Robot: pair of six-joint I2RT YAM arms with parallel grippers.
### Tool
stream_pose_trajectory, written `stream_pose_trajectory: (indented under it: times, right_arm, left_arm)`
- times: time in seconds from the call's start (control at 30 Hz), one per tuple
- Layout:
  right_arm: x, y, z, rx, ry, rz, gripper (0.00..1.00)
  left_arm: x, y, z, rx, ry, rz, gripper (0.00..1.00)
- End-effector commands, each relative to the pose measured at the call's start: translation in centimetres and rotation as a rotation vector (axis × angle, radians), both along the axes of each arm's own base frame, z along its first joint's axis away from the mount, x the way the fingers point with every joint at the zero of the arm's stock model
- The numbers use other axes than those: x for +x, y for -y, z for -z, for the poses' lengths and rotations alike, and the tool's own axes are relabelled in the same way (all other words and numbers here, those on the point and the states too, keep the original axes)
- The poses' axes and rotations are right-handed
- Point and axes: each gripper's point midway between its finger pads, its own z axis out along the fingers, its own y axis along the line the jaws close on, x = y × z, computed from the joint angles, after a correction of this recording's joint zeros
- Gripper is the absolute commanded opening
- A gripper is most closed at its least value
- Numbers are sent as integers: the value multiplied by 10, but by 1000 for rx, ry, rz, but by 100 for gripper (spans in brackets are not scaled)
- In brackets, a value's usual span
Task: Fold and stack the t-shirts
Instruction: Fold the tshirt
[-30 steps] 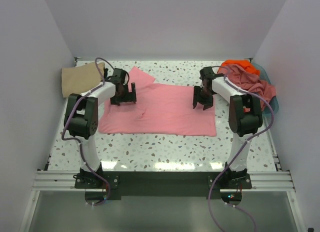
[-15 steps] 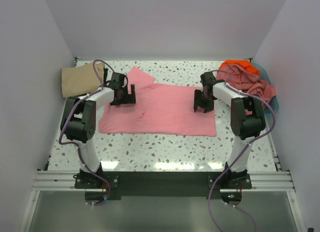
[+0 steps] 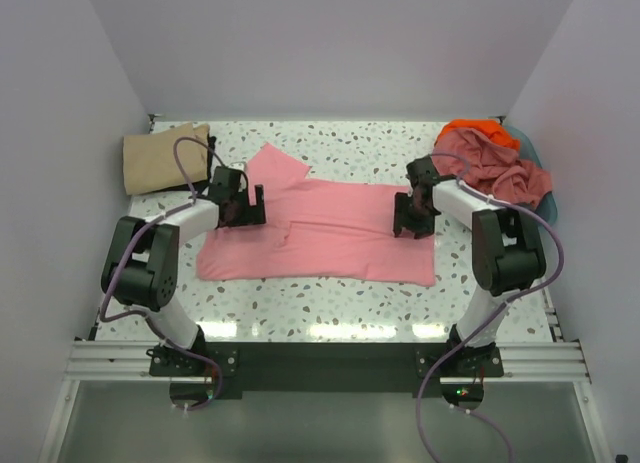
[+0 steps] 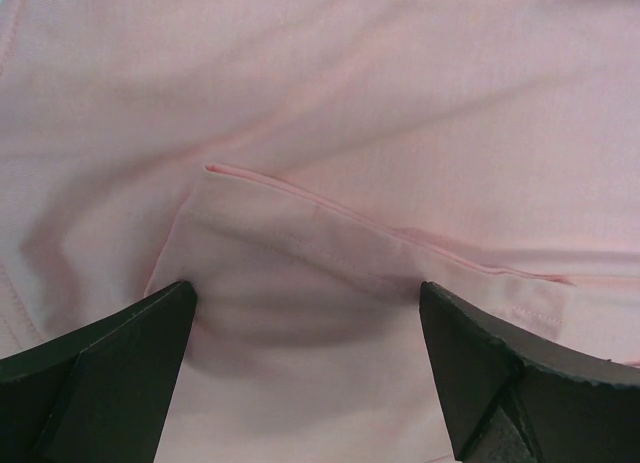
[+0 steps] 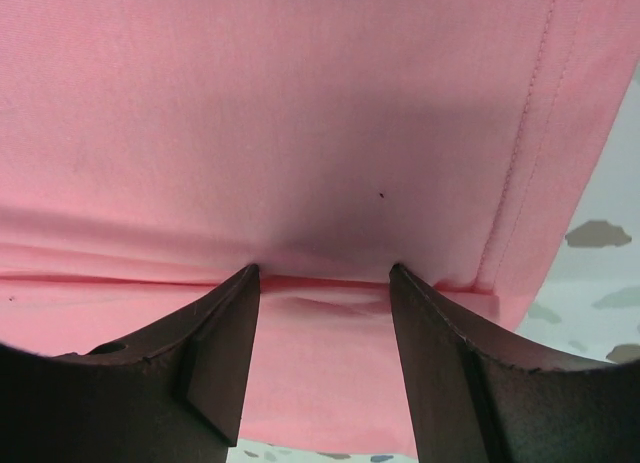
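Note:
A light pink t-shirt [image 3: 330, 233] lies spread flat in the middle of the table, one sleeve pointing to the far side. My left gripper [image 3: 248, 213] stands open wide on its left part. In the left wrist view the gripper [image 4: 305, 293] straddles a folded hem of the shirt [image 4: 400, 103], tips on the cloth. My right gripper [image 3: 410, 226] rests on the shirt's right part. In the right wrist view the gripper [image 5: 322, 273] is open, tips set against a fold line of the shirt [image 5: 300, 103] near its side seam. A folded tan t-shirt [image 3: 160, 155] lies at the back left.
A blue basket [image 3: 527, 141] at the back right holds an orange t-shirt [image 3: 475, 130] and a crumpled dusty pink one [image 3: 500, 163]. Speckled table [image 5: 600, 233] shows just past the shirt's right edge. White walls close in the left, back and right sides.
Both grippers have moved toward the front on the pink shirt. The shirt's near edge has slid slightly toward the front. Both arms' elbows have moved toward the front and outward.

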Motion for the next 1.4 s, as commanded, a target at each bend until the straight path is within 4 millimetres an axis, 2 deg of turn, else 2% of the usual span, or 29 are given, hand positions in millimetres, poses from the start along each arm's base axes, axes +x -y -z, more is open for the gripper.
stream_pose_trajectory:
  times: [0.0, 0.13, 0.2, 0.3, 0.33, 0.4, 0.43, 0.5, 0.53, 0.6, 0.63, 0.7, 0.73, 0.8, 0.93, 1.17, 1.37]
  right_arm:
    - [-69, 17, 25, -60, -234, 17, 59]
    - [-90, 19, 22, -57, -273, 25, 59]
    - [-93, 18, 20, -51, -272, 25, 59]
    - [-88, 17, 9, -43, -244, 34, 59]
    - [-84, 16, 5, -41, -235, 31, 59]
    - [-68, 13, -13, -32, -191, 28, 59]
    - [-60, 11, -20, -28, -173, 25, 59]
    - [-49, 10, -32, -29, -156, 19, 60]
    - [-31, 11, -46, -33, -107, 20, 60]
    - [-9, 12, -59, -38, -60, 23, 61]
    - [-1, 19, -61, -46, -46, 43, 61]
    - [17, 24, -65, -50, -13, 60, 61]
    - [24, 31, -65, -59, -4, 79, 61]
    - [41, 37, -67, -69, 42, 95, 61]
    - [61, 55, -53, -128, 54, 128, 60]
    - [87, 81, -38, -178, 122, 221, 58]
    - [97, 95, -26, -203, 151, 282, 56]
  left_arm:
    - [-75, -7, 43, -10, -261, -23, 100]
    - [-88, -2, 39, -18, -265, -15, 100]
    - [-91, 2, 34, -15, -264, 0, 100]
    - [-87, 5, 20, -19, -246, 5, 100]
    - [-77, 6, 10, -17, -217, 3, 100]
    - [-69, 6, -4, -7, -199, 6, 100]
    - [-50, 7, -20, 1, -149, 3, 100]
    - [-36, 7, -35, 15, -125, 11, 100]
    - [-15, 11, -51, 14, -85, 13, 100]
    - [-2, 13, -61, 23, -77, 21, 100]
    - [14, 16, -70, 23, -52, 21, 100]
    - [24, 19, -76, 21, -34, 26, 100]
    - [34, 21, -80, 18, -19, 25, 100]
    - [41, 23, -81, 12, -15, 24, 100]
    - [50, 27, -83, -3, -13, 14, 100]
    - [43, 22, -81, 11, -25, 3, 100]
    - [36, 19, -82, 22, -31, -4, 100]
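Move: Both hands are pressed on the folded pink shirt. From the right hand, the shirt's far right corner lies about 14 cm ahead and 8 cm right, roughly 1 cm lower; the heap of darker shirts is some 17 cm ahead and 25 cm right, standing higher. From the left hand, the protruding sleeve is about 17 cm ahead and 9 cm right, the cardboard 19 cm ahead and 24 cm left, both near table height. Fingertips still pressing on the cloth, both hands drag the shirt back about 5 cm, then lift off and swing forward. The right arcs over the cloth, sinks again and veers right to hover just above the far right corner, turning some 15 degrees clockwise, fingers half open; the left ends about 7 cm up, wide open, after going forward some 9 cm. ##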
